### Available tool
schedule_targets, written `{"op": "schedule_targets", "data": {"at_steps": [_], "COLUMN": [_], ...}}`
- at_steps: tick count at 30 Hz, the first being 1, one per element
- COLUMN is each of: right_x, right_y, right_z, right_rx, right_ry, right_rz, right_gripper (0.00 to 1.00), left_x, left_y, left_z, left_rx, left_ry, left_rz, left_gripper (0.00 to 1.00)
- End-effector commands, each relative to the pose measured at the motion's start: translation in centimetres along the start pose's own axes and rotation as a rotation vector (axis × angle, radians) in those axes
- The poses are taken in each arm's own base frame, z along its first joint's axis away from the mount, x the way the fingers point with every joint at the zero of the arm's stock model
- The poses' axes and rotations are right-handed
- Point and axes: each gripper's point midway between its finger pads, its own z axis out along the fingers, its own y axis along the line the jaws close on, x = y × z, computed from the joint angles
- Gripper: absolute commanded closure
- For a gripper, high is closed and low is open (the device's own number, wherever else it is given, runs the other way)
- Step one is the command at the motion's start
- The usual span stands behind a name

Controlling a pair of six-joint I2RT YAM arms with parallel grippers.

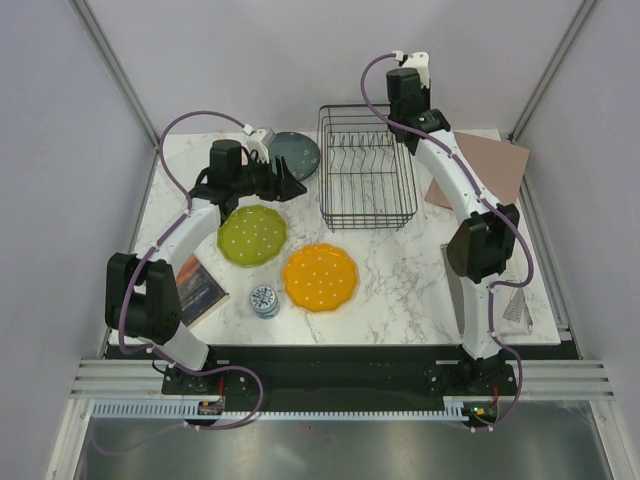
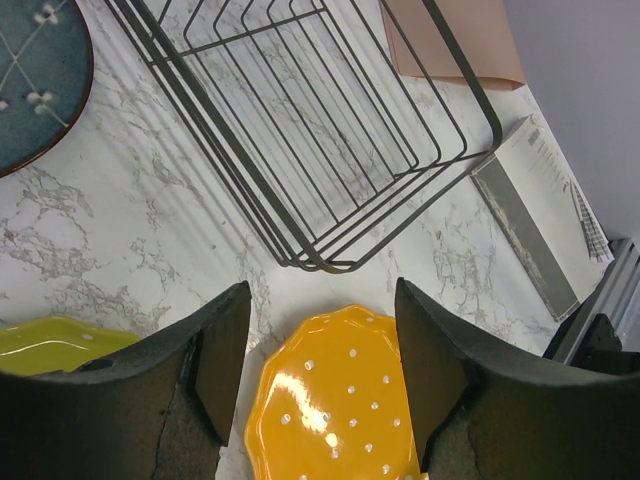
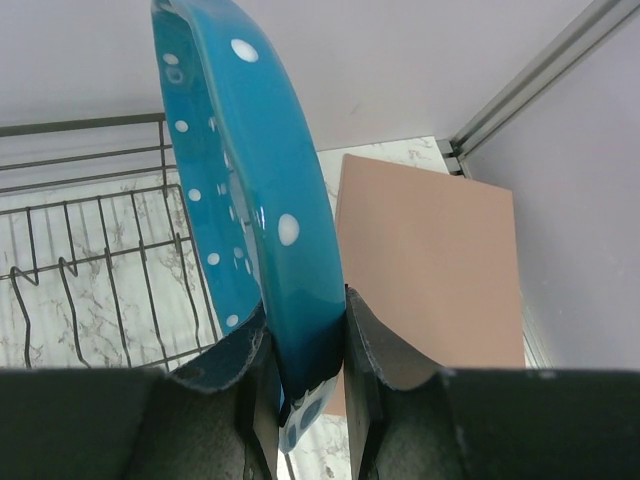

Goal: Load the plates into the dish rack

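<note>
The black wire dish rack (image 1: 365,170) stands at the back middle; no plate shows in it. My right gripper (image 3: 305,320) is shut on the rim of the blue white-dotted plate (image 3: 240,180) and holds it on edge, beside the rack's (image 3: 100,260) right side. My left gripper (image 1: 288,186) is open and empty, above the table between the lime-green plate (image 1: 252,235) and the smooth teal-grey plate (image 1: 296,152). The orange plate (image 1: 320,277) lies flat in front of the rack; in the left wrist view it (image 2: 335,400) shows between the open fingers, below them.
A small blue-white tin (image 1: 266,301) sits left of the orange plate. A pink board (image 1: 480,170) lies right of the rack. A dark booklet (image 1: 195,290) lies near the left arm. A white box (image 2: 530,220) and a grey mesh piece (image 1: 515,305) lie at the right edge.
</note>
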Motion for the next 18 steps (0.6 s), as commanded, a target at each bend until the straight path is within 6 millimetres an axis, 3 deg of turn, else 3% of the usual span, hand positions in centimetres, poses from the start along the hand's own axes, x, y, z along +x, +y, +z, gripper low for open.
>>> {"op": "schedule_targets", "data": {"at_steps": [1, 7, 18], "right_x": [-6.7, -5.6, -1.7], "right_y": [-0.9, 0.4, 3.1], "right_z": [-1.8, -0.8, 1.2], "right_rx": [0.045, 0.031, 0.046], "right_ry": [-0.172, -0.152, -0.084], "right_rz": [0.178, 0.170, 0.119], "right_gripper": [1.00, 1.00, 1.00], "left_x": [-1.6, -1.1, -0.8], "left_y": [-0.8, -0.6, 0.4], "left_z": [-0.8, -0.8, -0.7], "left_rx": [0.024, 0.023, 0.006], "left_ry": [-0.060, -0.050, -0.044], "left_rz": [0.064, 0.058, 0.036], "left_gripper": [0.34, 0.34, 0.34]}}
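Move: The dish rack, where the blue plate gripped on edge by the right hand is bound, has its middle about 11 cm to that hand's left, some 6 cm back and 22 cm below. The tan board lies flat some 14 cm to the right and 6 cm back; the dark plate lies about 30 cm to the left and 5 cm back. From the left hand, the rack's middle is roughly 10 cm ahead, 13 cm to the right and 15 cm lower. The blue plate, still pinched by its rim and standing on edge, is lowered steadily towards the dish rack: the right hand sinks about 5 cm while easing some 2.5 cm left, towards the rack's middle. The fingers keep their hold, and the wrist barely tips downward. ##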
